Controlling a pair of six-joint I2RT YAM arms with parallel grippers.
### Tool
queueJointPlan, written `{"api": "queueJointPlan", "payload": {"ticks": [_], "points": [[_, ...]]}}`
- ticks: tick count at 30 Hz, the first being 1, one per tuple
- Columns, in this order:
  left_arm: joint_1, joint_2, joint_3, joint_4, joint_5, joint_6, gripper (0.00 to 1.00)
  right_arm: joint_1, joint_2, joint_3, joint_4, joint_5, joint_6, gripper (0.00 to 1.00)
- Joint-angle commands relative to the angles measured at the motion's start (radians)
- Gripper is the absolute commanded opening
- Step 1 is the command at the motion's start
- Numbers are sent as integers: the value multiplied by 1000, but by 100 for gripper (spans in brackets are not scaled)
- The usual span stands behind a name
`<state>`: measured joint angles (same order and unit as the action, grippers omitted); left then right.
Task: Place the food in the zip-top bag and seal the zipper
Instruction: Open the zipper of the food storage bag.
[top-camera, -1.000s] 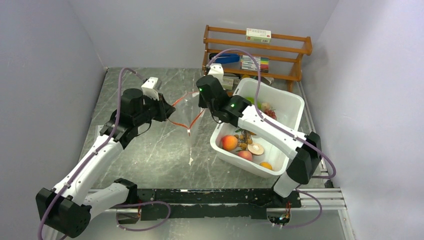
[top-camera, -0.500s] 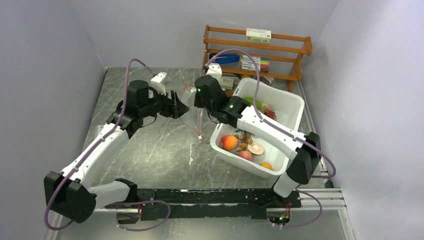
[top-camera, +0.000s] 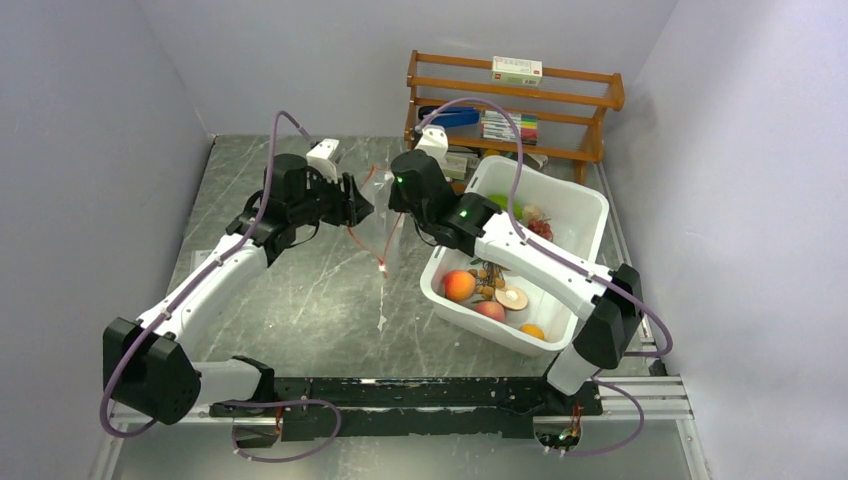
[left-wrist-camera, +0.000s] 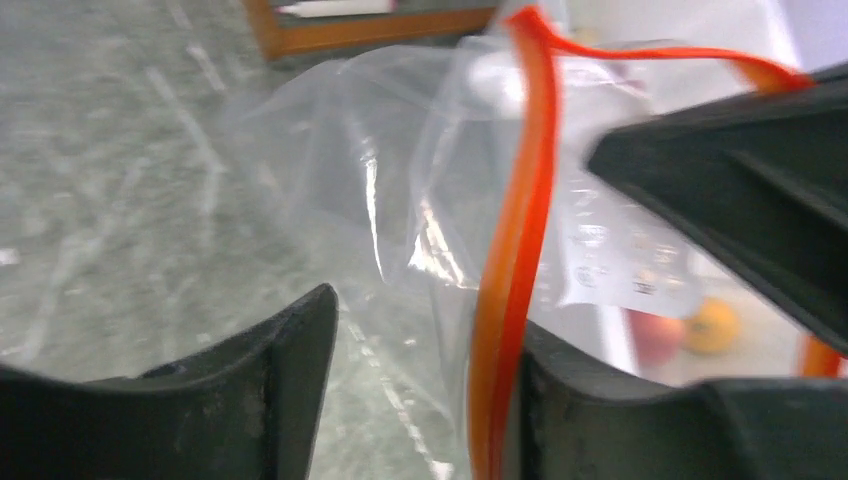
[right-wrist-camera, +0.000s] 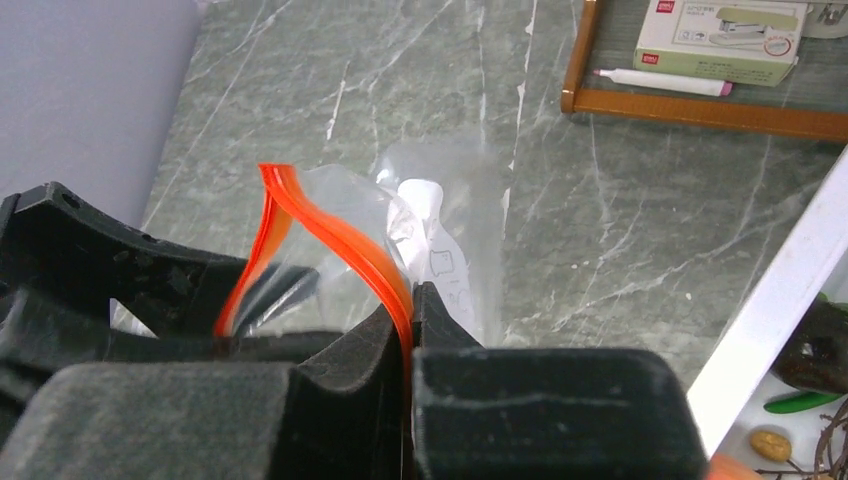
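Note:
The clear zip-top bag (top-camera: 388, 232) hangs above the table between my two grippers. My right gripper (right-wrist-camera: 412, 300) is shut on its red-orange zipper (right-wrist-camera: 345, 235) midway along one side of the mouth. My left gripper (left-wrist-camera: 425, 340) is open, and the zipper (left-wrist-camera: 515, 260) runs between its jaws against the right finger (left-wrist-camera: 560, 390). The bag (left-wrist-camera: 330, 170) looks empty. The food lies in the white bin (top-camera: 580, 196): an orange fruit (top-camera: 532, 331), red grapes (top-camera: 541, 228), a brown berry cluster (top-camera: 489, 274) and a green pod (right-wrist-camera: 800, 402).
The white bin stands right of the bag, under the right arm. A wooden rack (top-camera: 515, 95) with boxes and pens stands at the back. Grey walls close in the left, back and right sides.
My left arm has swung right and forward towards the right gripper. The bag, spread wide between the grippers a second ago, now hangs narrow. The right arm has hardly moved.

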<state>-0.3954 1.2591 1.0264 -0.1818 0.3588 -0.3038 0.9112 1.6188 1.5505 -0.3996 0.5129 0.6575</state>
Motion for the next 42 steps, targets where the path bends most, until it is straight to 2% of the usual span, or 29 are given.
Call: {"api": "queueJointPlan", "payload": {"ticks": [1,3,4,5,8,11,12,17,18,19,22,27,31,34,38,42], "points": [[0,28,50,-90,-246,81,38,4,-62,-74,111,8,-35,0],[0,26,91,-145,-309,107,17,0,-108,-165,166,22,-61,0],[0,13,91,-150,-329,118,10,-8,-129,-198,169,34,-51,0],[0,-2,84,-138,-350,125,7,-18,-144,-223,164,37,-35,0],[0,-38,70,-115,-362,139,7,-40,-178,-277,184,21,-11,2],[0,-53,63,-86,-259,153,7,-39,-194,-315,216,-52,20,30],[0,-59,57,-70,-229,150,7,-40,-198,-337,241,-95,35,35],[0,-75,30,-5,-223,115,7,-40,-183,-360,274,-198,130,40],[0,-71,34,-12,-236,105,7,-39,-180,-365,282,-208,140,38],[0,-67,39,-20,-244,104,7,-39,-182,-374,296,-217,146,32],[0,-50,65,-73,-298,107,7,-42,-184,-399,305,-200,158,1],[0,-69,81,-122,-398,153,7,-64,-206,-447,308,-182,176,0],[0,-90,98,-168,-399,202,7,-64,-194,-455,395,-368,123,22],[0,-109,64,-158,-386,227,7,-63,-205,-446,407,-420,91,31],[0,-107,52,-185,-379,241,7,-64,-243,-473,414,-517,42,51],[0,-110,30,-184,-376,249,7,-64,-294,-493,414,-574,-3,62]]}}
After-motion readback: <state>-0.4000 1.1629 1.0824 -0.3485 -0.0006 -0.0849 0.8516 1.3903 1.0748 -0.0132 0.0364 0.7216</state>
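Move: The bag's orange zipper edge stands between the left hand's open fingers, within about 1 cm; the right hand's shut fingers still pinch that edge roughly 6 cm to the left hand's right and 1 cm farther out. The white zipper stop lies some 10 cm back, 3 cm right and 3 cm below the left hand. From the right hand, the orange is about 14 cm back and 12 cm right, and the white bin's middle 9 cm back and 24 cm right, both nearly 20 cm below. Left hand pinches the zipper edge, going about 7 cm left; right hand lets go, ending 6 cm back and lower. ##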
